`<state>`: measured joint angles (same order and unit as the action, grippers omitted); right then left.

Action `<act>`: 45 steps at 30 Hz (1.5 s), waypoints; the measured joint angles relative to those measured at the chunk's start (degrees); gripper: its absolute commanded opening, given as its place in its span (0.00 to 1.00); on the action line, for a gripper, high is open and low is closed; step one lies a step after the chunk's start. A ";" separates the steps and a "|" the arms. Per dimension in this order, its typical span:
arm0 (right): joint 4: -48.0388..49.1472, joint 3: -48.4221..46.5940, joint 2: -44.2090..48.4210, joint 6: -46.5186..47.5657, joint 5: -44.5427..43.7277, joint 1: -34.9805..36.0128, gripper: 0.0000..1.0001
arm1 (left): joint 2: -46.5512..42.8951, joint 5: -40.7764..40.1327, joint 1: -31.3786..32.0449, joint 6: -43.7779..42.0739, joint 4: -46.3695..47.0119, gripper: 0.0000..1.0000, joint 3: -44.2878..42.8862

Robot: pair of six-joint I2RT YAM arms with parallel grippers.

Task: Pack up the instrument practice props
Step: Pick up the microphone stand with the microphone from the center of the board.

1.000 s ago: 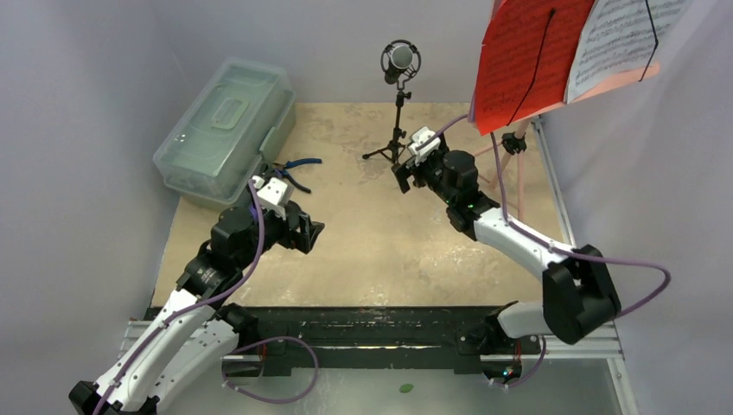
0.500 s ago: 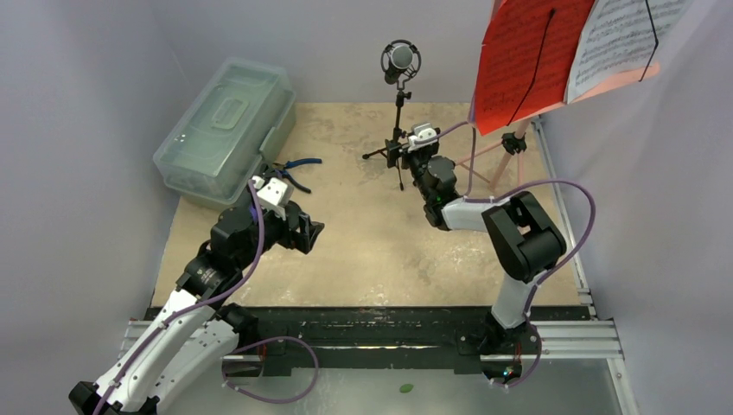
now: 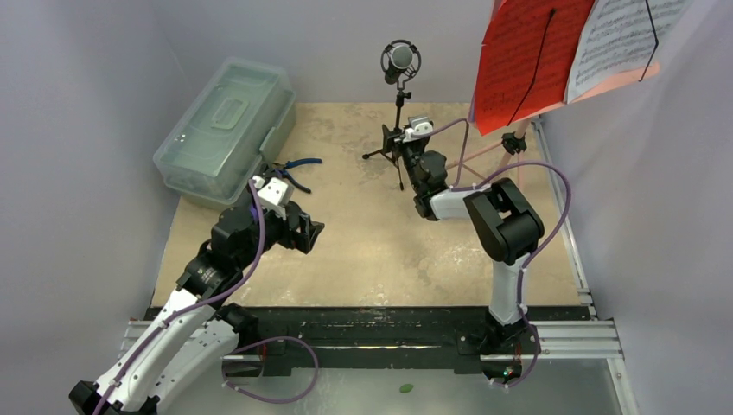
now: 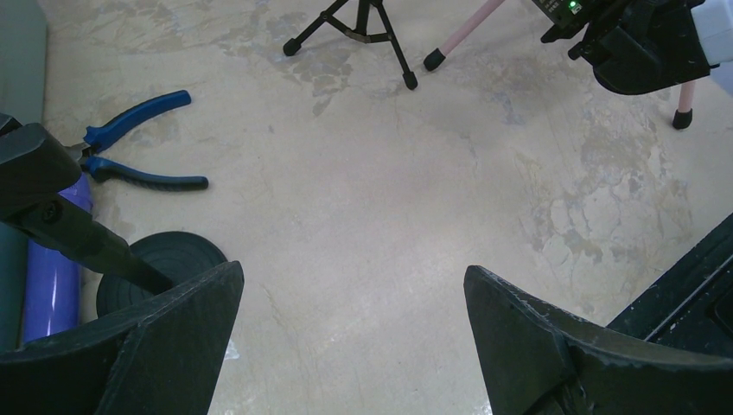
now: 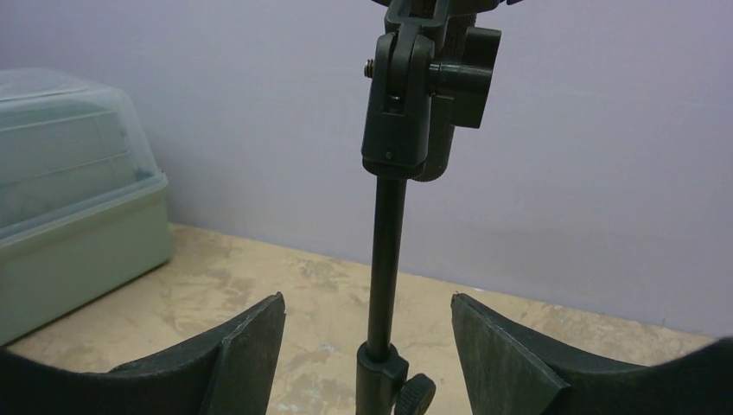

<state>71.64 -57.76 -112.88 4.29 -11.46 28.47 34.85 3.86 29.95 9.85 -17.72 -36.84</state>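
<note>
A black-silver microphone [image 3: 400,59] stands on a black tripod [image 3: 396,147] at the back of the table. My right gripper [image 3: 400,150] is at the stand, open, with the pole [image 5: 385,251] between its fingers and a gap on each side; in the wrist view the gripper [image 5: 367,316] straddles it just above the clamp knob. The pink music rack, on pink legs [image 3: 494,156], holds a red page [image 3: 523,65] and a white page [image 3: 618,39] at the back right. My left gripper [image 3: 309,233] hovers open over bare table [image 4: 354,294]. A purple microphone [image 4: 52,285] lies beside it.
A clear greenish case [image 3: 226,128] sits closed at the back left, also seen in the right wrist view [image 5: 69,199]. Blue-handled pliers [image 3: 298,166] lie in front of it [image 4: 138,156]. A black round disc [image 4: 164,259] rests by the purple microphone. Walls close in on three sides.
My right arm has folded in and pushed its gripper back-left onto the microphone stand's pole, and its jaws have narrowed somewhat. The left arm has not moved.
</note>
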 measured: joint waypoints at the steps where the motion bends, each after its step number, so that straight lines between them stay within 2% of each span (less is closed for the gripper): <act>1: 0.31 -0.79 -0.66 0.20 -0.24 -0.04 0.69 | 0.07 0.00 -0.02 0.00 0.00 0.99 0.00; 7: 1.75 -3.26 -3.89 1.95 -0.85 -0.98 0.54 | 0.24 0.04 -0.35 0.00 0.02 0.99 0.00; 18: 3.48 -4.39 -5.49 4.55 4.70 -2.29 0.14 | 1.90 1.75 -1.44 0.02 0.13 0.99 0.11; 23: 4.33 -4.22 -5.46 3.91 8.74 -2.40 0.06 | 1.62 1.92 -1.44 0.00 0.15 0.99 0.11; 25: 5.03 -3.23 -4.92 3.98 11.39 -2.40 0.00 | 1.62 1.95 -1.44 0.00 0.15 0.99 0.11; 30: 4.59 0.85 -1.20 3.80 20.87 -2.58 0.00 | 1.60 1.97 -1.44 0.02 0.15 0.99 0.11; 34: 2.14 3.28 2.40 0.17 29.22 -2.60 0.00 | 1.22 1.97 -1.44 0.00 0.15 0.99 0.11; 40: -0.85 4.63 6.23 -10.75 43.08 -2.58 0.00 | 0.59 2.67 -1.44 -0.07 0.15 0.99 0.11; 45: -0.37 9.09 10.01 -18.53 49.03 -2.34 0.00 | -0.68 4.33 -1.46 -0.52 0.44 0.99 0.39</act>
<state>71.26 -48.66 -102.87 -14.24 37.56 26.13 34.17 8.19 28.49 9.32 -17.28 -36.45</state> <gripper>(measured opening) 0.150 0.993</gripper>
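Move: The microphone stand's pole rises between the right hand's open fingers, about 2 cm ahead of the pad midpoint and at its height. The foot of the nearest pink stand leg is on the board some 5 cm back, 6 cm to the right and 22 cm below that hand. The pliers lie about 25 cm to its left, 2 cm back and 21 cm down. From the left hand, the microphone stand is some 30 cm ahead and 20 cm to the right, level with it. The right fingers close around the pole of the microphone stand and pinch it, after the hand has eased about 2 cm forward to bring it between the pads. Keeping that grip, the hand draws the stand back towards the robot by about 15 cm and some 8 cm to the left, quickening as it goes, while it swings roughly 50 degrees counter-clockwise and rises only about 1 cm. ##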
